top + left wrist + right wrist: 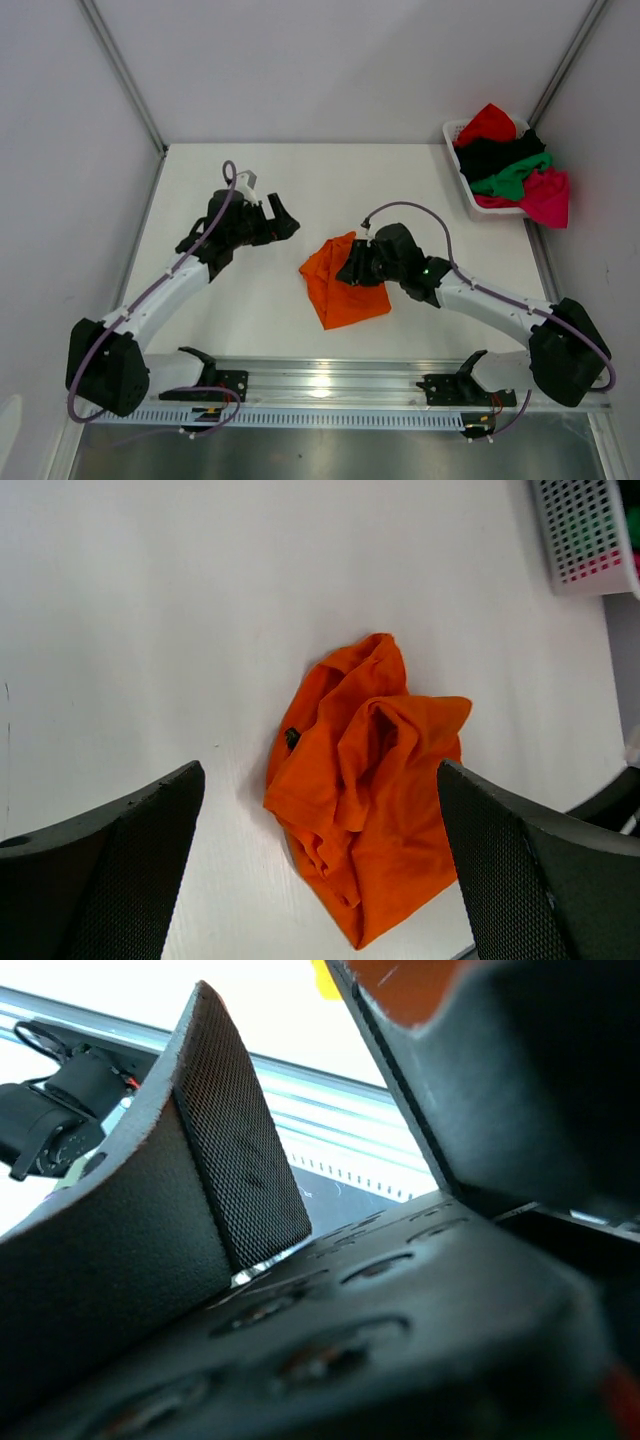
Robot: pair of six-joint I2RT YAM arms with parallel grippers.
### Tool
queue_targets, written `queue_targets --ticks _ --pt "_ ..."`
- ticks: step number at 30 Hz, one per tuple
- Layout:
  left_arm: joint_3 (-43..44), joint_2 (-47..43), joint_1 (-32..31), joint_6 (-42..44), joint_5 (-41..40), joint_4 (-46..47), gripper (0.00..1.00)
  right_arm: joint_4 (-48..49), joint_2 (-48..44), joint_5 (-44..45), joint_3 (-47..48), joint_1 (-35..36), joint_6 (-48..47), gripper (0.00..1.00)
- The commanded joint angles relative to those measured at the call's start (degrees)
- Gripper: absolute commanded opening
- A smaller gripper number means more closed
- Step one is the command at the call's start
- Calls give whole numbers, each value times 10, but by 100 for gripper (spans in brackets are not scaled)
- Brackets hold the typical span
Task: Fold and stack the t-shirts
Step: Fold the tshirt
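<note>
A crumpled bright orange t-shirt [335,295] [385,820] lies on the white table between the two arms. My left gripper [283,218] [320,768] hovers to its left, wide open and empty, with the shirt showing between its fingers. My right gripper [352,268] [265,975] sits over the shirt's right part. Its jaws stand partly apart, a scrap of orange shows by the fingertips, and whether cloth is pinched is unclear. Red [488,122], black [490,155], green [515,175] and magenta-pink [548,197] t-shirts are heaped in the basket.
The white slatted basket [452,130] [585,540] stands at the far right corner of the table. A metal rail [330,385] runs along the near edge with both arm bases on it. Grey walls close in on the left, back and right.
</note>
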Motion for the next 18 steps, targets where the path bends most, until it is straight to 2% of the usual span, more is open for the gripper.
queue_targets --ticks 1,7,10,14,18 --pt "-10 15 -4 -8 15 59 99 -6 -27 46 12 1 9 43" --pt "-25 81 -4 -11 31 128 99 45 -42 109 -1 1 76 44" --pt "-32 117 -5 -14 60 176 100 76 -43 171 -10 2 112 44" --pt "-13 176 -6 -2 116 216 100 55 -49 233 -10 3 155 44" --pt "47 246 -13 22 182 193 99 31 -63 270 -25 4 188 45"
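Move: The orange t-shirt lies folded small, its middle about 9 cm back and 16 cm to the right of the left hand and some 18 cm below it; its far corner is roughly 3 cm ahead of that hand and 17 cm to its right. From the right hand the t-shirt's middle is almost straight below, about 12 cm down, and that far corner is some 11 cm ahead and 1 cm to its right. The table around it is bare. The left hand, fingers still wide open, sinks about 8 cm towards the t-shirt, first nearly straight down, then bearing right and a little forward as well, its wrist turning some 10 degrees clockwise and tipping down slightly, without reaching the cloth. Meanwhile the right hand, empty and keeping its part-open fingers, travels above the t-shirt, about 5 cm forward and some 3 cm each to the right and up, while its wrist swings roughly 25 degrees clockwise so that the fingers point farther forward. ##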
